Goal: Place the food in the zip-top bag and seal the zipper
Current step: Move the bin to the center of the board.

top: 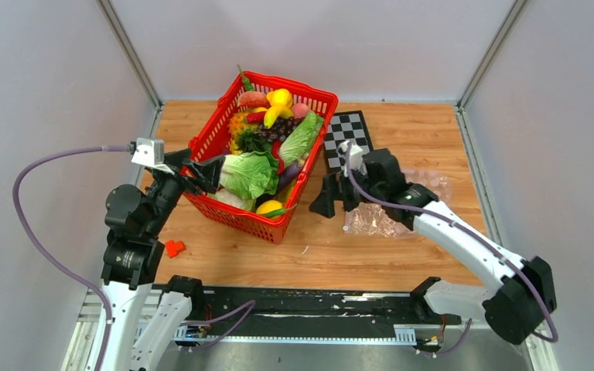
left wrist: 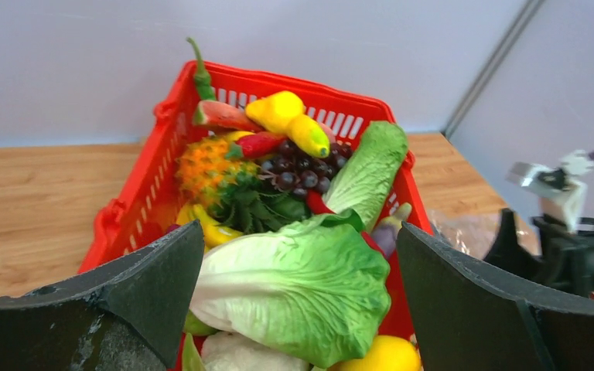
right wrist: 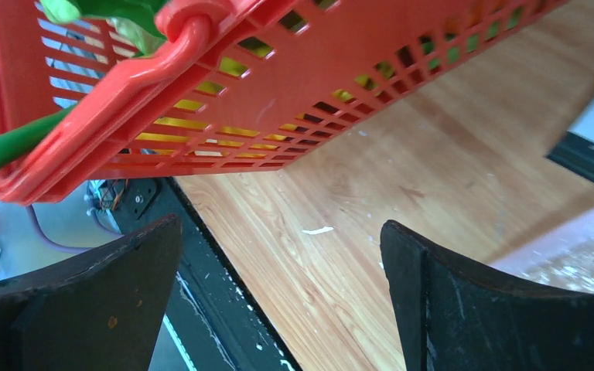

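The food lies heaped in a red mesh basket (top: 236, 214): a leafy green lettuce (top: 249, 173) (left wrist: 302, 282), yellow pieces (top: 279, 104), dark grapes and a pineapple. My left gripper (top: 206, 175) (left wrist: 300, 226) is open at the basket's left rim, with the lettuce straight ahead between its fingers and untouched. The zip-top bag (top: 375, 222) lies flat on the table right of the basket, partly under my right arm. My right gripper (top: 339, 202) (right wrist: 280, 224) is open and empty between basket and bag. A pale pink strip, the zipper (right wrist: 568, 229), shows at the right wrist view's right edge.
A black-and-white checkerboard (top: 348, 131) lies behind the bag. A small red object (top: 174, 248) sits on the wood near the left arm's base. A black rail (top: 317, 305) runs along the near edge. Grey walls close in on three sides.
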{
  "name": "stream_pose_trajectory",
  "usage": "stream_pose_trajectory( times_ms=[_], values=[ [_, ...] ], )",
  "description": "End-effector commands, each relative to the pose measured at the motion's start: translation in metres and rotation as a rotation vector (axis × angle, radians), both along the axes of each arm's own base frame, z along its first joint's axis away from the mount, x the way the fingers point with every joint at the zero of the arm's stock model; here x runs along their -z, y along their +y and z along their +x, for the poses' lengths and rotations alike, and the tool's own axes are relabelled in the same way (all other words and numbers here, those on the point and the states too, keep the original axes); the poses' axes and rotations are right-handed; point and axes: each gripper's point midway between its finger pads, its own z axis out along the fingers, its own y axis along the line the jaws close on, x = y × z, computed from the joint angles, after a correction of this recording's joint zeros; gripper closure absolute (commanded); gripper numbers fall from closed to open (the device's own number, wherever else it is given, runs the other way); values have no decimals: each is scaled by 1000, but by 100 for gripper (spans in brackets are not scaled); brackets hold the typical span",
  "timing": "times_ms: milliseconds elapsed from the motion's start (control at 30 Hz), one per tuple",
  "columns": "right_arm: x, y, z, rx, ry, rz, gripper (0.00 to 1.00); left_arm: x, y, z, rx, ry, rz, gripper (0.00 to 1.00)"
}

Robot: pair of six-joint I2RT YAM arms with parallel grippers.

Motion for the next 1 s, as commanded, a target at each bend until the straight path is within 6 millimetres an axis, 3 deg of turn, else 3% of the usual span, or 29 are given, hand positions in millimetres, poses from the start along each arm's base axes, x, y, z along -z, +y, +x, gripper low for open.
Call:
stream_pose_trajectory(
  times_ms=[0,100,200,367,433,533,633,733,900,967],
  values=[
    [1,46,-1,-65,-12,29,0,-14,-20,-11,128,-28,7,0],
    [2,79,-2,-123,-1,42,0,-14,-26,-12,160,-20,2,0],
    [3,103,10,-156,17,73,0,-13,-28,-12,175,-10,1,0],
    [13,128,44,-158,2,4,0,-6,-27,-11,168,23,6,0],
    [16,124,66,-99,-34,-86,0,-3,-26,-10,159,35,7,0],
    [23,111,84,-48,-70,-195,0,0,-24,-9,147,48,18,0],
    [27,93,81,-25,-67,-252,0,2,-21,-9,132,52,27,0],
    [17,69,77,51,-101,-279,0,3,-21,-7,130,57,30,0],
    [3,-23,94,507,-210,-382,0,3,-26,-4,153,65,21,0],
    [18,-53,92,597,-199,-434,0,0,-28,-5,167,60,12,0]
  ],
)
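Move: The bin's middle lies about 12 cm to the right hand's left, 10 cm ahead and roughly 9 cm below; its near right corner is closer, some 6 cm left and 3 cm back. From that hand the checkerboard is about 8 cm right and 17 cm ahead, and the zip-top bag 20 cm right and about level with it, both some 17 cm lower. From the left hand the bin's middle is about 10 cm right, 9 cm ahead and 27 cm below. Towards the near end of the bin's right side, the right hand sweeps about 12 cm left, dipping some 5 cm and then working forward. It then swings back right about 10 cm, clear of the bin and ending some 7 cm farther out, rolling its left side down, fingers open. The open left hand eases a couple of centimetres right, then down over the bin. ##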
